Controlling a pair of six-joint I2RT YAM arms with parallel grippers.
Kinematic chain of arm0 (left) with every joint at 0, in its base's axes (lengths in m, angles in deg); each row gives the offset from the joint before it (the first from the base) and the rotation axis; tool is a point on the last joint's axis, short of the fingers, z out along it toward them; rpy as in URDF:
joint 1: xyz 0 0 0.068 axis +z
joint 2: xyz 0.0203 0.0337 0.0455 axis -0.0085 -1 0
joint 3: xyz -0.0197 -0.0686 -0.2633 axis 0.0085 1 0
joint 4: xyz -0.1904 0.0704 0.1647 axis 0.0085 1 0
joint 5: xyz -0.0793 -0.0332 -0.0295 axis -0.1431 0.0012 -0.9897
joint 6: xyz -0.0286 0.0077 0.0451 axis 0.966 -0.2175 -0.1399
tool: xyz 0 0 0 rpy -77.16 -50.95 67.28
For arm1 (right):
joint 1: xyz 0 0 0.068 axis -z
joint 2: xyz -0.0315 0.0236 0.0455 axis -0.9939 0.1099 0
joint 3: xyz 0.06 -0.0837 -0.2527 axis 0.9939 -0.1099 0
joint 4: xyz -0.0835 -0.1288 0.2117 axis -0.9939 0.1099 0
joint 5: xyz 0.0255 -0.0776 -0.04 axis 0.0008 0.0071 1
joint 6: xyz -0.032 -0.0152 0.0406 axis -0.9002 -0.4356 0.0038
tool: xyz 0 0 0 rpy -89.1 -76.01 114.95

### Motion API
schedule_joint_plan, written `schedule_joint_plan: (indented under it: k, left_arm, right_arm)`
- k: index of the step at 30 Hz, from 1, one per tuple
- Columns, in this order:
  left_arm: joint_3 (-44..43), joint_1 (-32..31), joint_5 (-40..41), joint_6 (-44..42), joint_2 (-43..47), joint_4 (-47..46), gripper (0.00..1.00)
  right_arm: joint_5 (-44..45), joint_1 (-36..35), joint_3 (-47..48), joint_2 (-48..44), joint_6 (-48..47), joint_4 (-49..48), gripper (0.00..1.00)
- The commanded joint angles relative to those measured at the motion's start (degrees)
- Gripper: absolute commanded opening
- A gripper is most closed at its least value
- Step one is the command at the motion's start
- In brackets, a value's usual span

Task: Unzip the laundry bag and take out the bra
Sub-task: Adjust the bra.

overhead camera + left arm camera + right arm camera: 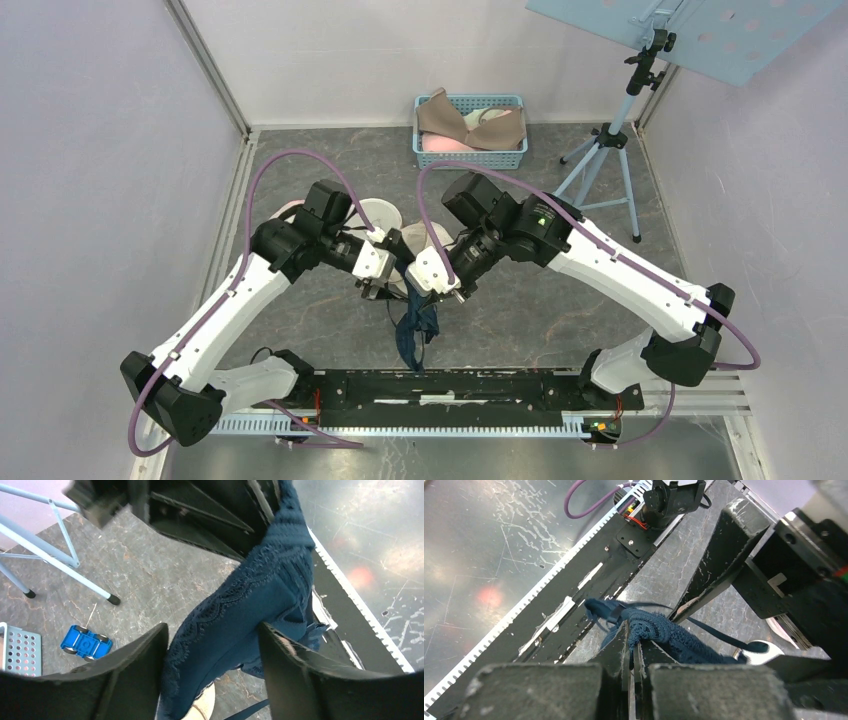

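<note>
A dark blue lace bra [415, 330] hangs above the table in front of the arm bases. My right gripper [440, 288] is shut on its top edge; in the right wrist view the lace [664, 632] is pinched between the closed fingers of that gripper [631, 632]. My left gripper [375, 288] is beside it, and in the left wrist view its jaws [212, 627] stand apart with the bra [240, 605] hanging between them, brushing the left finger. The white laundry bag [385, 215] lies on the table just behind both grippers, mostly hidden by them.
A blue basket [470, 155] holding other bras stands at the back. A tripod [610, 150] with a blue panel stands at the back right. A blue toy car [86, 642] lies on the floor. The black mounting rail [450, 385] runs along the near edge.
</note>
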Motion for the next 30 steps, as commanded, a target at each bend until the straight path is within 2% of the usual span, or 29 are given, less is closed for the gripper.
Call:
schedule_joint_plan:
  k: [1,3,6,8,12,20,23,30]
  left_arm:
    - [0.86,-0.06,1.25,-6.18,1.04,5.40,0.63]
    - [0.95,0.32,3.41,-5.73,2.39,5.69,0.47]
    - [0.62,1.51,5.31,-2.90,4.18,5.35,0.17]
    - [0.43,2.11,6.90,0.26,5.06,3.76,0.04]
    - [-0.42,2.82,13.07,7.00,6.44,-0.59,0.02]
    - [-3.24,2.93,35.41,25.21,6.52,-11.46,0.02]
    - [-4.12,2.93,38.27,28.52,6.24,-12.68,0.02]
    - [-6.01,2.93,48.19,45.68,4.68,-16.31,0.02]
  right_arm:
    - [2.13,-0.36,1.74,-2.86,-1.13,-0.86,0.00]
    - [3.21,-0.34,0.51,-3.73,-1.06,-1.03,0.00]
    - [4.36,-0.23,-1.68,-4.98,0.13,-1.80,0.00]
    - [5.16,0.08,-2.89,-5.62,1.24,-2.47,0.00]
    - [5.87,2.19,-4.22,-6.62,3.93,-3.02,0.00]
    - [4.61,9.08,-5.18,-7.94,7.74,-2.40,0.00]
    - [1.60,11.60,-6.00,-7.61,10.11,-3.97,0.00]
    - [-3.20,14.72,-7.31,-6.52,17.99,-10.35,0.00]
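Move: The navy bra is already pinched in the right fingers, and its lace edge runs up between the left hand's half-open fingers, within 1 or 2 cm of their pads; from the right hand that edge is about 5 cm ahead and 2 cm left. The laundry bag sits roughly 10 cm ahead of the left hand, 3 cm right and 25 cm below, or 15 cm straight ahead of the right hand. The round white lid lies some 10 cm beyond the bag and 9 cm to its left. The bra's lace edge is pinched as the left fingers go on closing, sinking a little first; keeping that grip, the left hand swings forward about 9 cm and left 5 cm, rising slightly and turning some 45 degrees counter-clockwise. The right hand keeps its pinch and goes forward about 7 cm and right 4 cm, turning clockwise, so the hands draw apart. ##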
